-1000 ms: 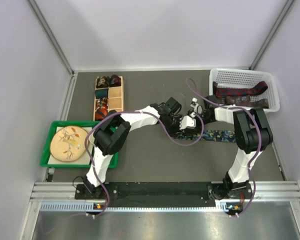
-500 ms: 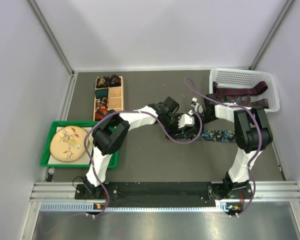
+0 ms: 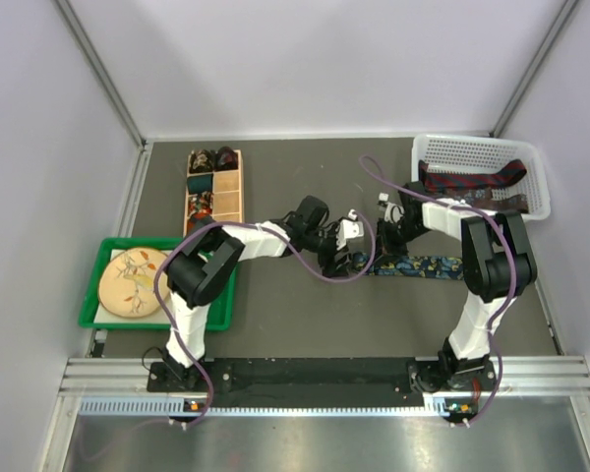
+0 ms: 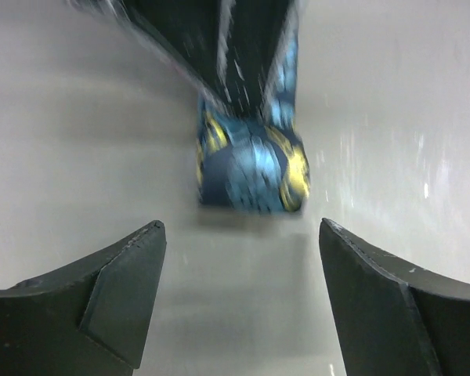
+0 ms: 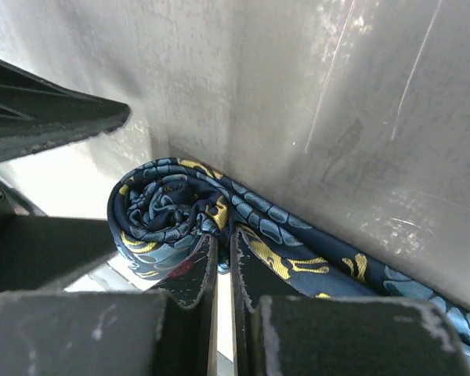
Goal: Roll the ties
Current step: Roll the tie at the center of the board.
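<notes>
A dark blue tie (image 3: 425,265) with a floral print lies flat on the grey table, and its left end is rolled into a small coil (image 5: 168,207). My right gripper (image 5: 220,249) is shut, its tips pinching a fold of fabric where the coil meets the flat length. It shows from above as well, the right gripper (image 3: 383,236) at the tie's left end. My left gripper (image 4: 243,235) is open, with the coil (image 4: 251,166) lying on the table just ahead of its fingertips and nothing between them. From above, the left gripper (image 3: 344,244) sits left of the coil.
A white basket (image 3: 472,146) at the back right holds dark red patterned ties (image 3: 472,180). A wooden compartment box (image 3: 228,183) at the back left holds several coiled ties. A green tray (image 3: 90,295) with a painted plate (image 3: 133,280) sits at the left.
The left gripper has opened and let go of the coil. The right gripper has shut on the tie at the coil.
</notes>
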Robot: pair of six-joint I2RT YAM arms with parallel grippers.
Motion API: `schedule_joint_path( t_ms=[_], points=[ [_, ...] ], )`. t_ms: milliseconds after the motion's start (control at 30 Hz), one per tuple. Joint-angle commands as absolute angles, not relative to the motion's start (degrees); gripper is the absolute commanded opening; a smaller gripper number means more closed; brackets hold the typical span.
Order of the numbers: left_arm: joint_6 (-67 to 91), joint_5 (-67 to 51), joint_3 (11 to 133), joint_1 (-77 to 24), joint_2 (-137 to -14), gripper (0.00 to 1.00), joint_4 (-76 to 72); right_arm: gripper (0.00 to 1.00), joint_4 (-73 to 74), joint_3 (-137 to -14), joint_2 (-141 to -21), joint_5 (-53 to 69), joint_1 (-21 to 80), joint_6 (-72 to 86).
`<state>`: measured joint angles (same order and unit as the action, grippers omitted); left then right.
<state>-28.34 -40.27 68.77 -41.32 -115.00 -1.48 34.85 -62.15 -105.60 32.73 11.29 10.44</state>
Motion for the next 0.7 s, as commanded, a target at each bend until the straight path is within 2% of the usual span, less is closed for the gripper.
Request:
schedule_joint_path(
  t_ms=[0,133,200,333,367,500,667],
  points=[
    [-19.8,-45.0,69.0,-41.6,-118.0,0.84,-17.0,0.00,37.9,-63.0,-105.2,21.2,12.5,6.4],
    [-16.3,-47.8,71.8,-42.2,-121.4,0.82,-20.5,0.00,37.6,-63.0,-106.3,22.1,12.7,6.2],
    [-18.6,-47.7,72.8,-43.1,-122.0,0.77,-17.9,0.00,37.7,-63.4,-107.0,22.7,12.7,6.1],
    [-24.1,-44.0,75.4,-45.8,-122.7,0.58,-10.5,0.00,37.4,-64.0,-108.2,23.6,12.7,6.2],
    [-25.6,-43.0,75.9,-45.9,-123.0,0.49,-9.0,0.00,37.3,-64.1,-108.6,24.2,12.6,6.3],
    [-29.9,-38.5,78.2,-46.1,-123.0,0.31,2.5,0.00,35.9,-64.4,-109.3,27.2,12.9,7.0],
    [-36.3,-33.3,75.9,-46.1,-119.5,0.27,10.5,0.00,33.1,-65.6,-109.7,32.9,14.1,8.8]
  ],
)
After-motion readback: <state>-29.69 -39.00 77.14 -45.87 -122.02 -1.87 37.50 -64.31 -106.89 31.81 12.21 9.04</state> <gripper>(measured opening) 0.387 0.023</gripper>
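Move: The rolled end of the tie lies about 5 cm to the right of the open left gripper's point, level with it front to back and roughly 1 cm lower. From the right gripper's tips the roll is some 3 cm to the left at about the same height. Those tips, shut on the tie, stand about 8 cm to the left gripper's right. The tie's flat tail has its middle about 8 cm to the right of the right gripper. Bring the open left gripper about 5 cm to the right, sinking slightly, until its fingers stand on either side of the tie roll; level the fingers by some 8 degrees on the way and tip them back as they arrive. Then close to roughly half the opening and pinch the roll, while the right gripper stays put and keeps its hold on the tie beside it. ##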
